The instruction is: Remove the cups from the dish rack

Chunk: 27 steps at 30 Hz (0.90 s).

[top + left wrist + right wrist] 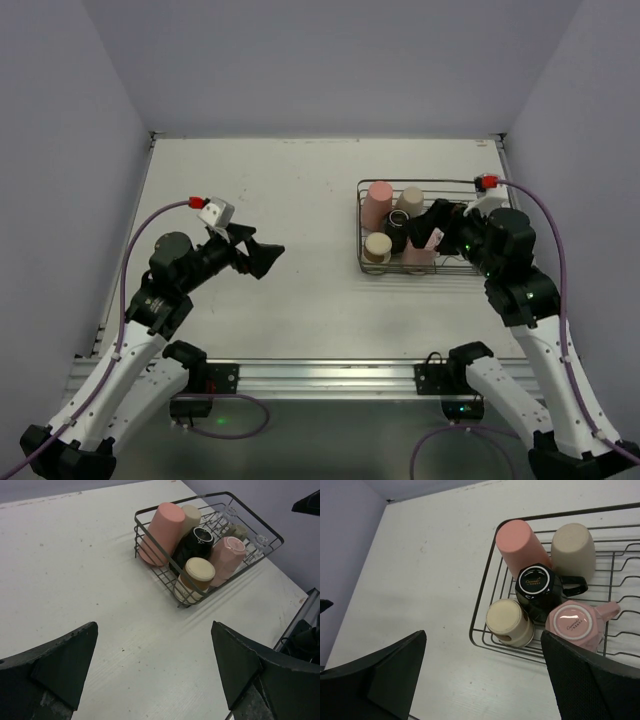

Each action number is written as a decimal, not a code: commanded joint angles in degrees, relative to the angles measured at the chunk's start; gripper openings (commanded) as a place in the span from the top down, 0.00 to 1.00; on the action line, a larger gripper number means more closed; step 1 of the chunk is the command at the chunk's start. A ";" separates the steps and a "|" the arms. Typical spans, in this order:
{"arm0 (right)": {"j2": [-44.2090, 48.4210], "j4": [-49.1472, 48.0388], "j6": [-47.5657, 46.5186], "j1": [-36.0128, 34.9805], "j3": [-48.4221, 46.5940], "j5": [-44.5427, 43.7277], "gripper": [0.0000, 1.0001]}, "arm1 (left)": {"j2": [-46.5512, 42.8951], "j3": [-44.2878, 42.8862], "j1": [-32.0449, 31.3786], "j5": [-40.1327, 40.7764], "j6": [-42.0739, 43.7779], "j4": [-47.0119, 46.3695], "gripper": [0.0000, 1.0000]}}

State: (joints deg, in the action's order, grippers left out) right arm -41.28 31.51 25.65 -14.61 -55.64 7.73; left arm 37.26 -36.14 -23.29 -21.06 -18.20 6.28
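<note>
The dish rack is a dark wire basket on the right of the table. In it stand upside down a salmon cup, a beige cup, a black mug, a cream cup and a pale pink mug. The left wrist view shows the same rack and small clear cups at its far end. My right gripper hangs open above the rack's near side, holding nothing. My left gripper is open over bare table, well left of the rack.
White table walled by grey panels on three sides. An aluminium rail with both arm bases runs along the near edge. Bare tabletop lies left of the rack and behind it.
</note>
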 commanded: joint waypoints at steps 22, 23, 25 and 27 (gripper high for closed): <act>-34.90 2.42 -11.93 -13.34 -20.46 -15.02 0.02 | 0.10 -2.97 1.14 2.69 1.76 3.47 0.00; -36.49 2.77 -12.37 -13.34 -21.61 -15.46 0.02 | 0.27 -3.06 1.14 2.69 1.67 3.56 0.00; -41.40 2.86 -13.69 -13.25 -24.50 -16.25 0.03 | 0.62 -3.06 1.14 2.52 1.59 3.56 0.00; -44.93 3.12 -14.66 -13.25 -26.62 -17.39 0.03 | 0.71 -3.15 1.14 2.51 1.67 3.47 0.00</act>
State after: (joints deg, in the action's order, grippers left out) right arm -82.59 35.14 14.41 -27.75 -77.65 -7.01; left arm 37.76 -36.56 -22.57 -18.68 -16.93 9.06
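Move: The tall pink cup, at the rack's far left, is about 17 cm ahead of the right hand, 6 cm to its left and some 22 cm below. Of its neighbours, all similarly low, the white cup is 7 cm ahead and 6 left, the black mug 11 ahead and 1 left, and the beige cup 19 ahead and 2 right. From the left hand, the tall pink cup is roughly 19 cm ahead, 23 right and 18 below. Heading for the tall pink cup, the open and empty right hand swings about 11 cm forward and 7 cm left over the near cups. It sinks nearly 8 cm on the way, levelling off briefly before dropping again. The wrist tips further down by some 15 degrees and rolls its left side down by nearly 25; the fingers stay wide open, touching nothing. ##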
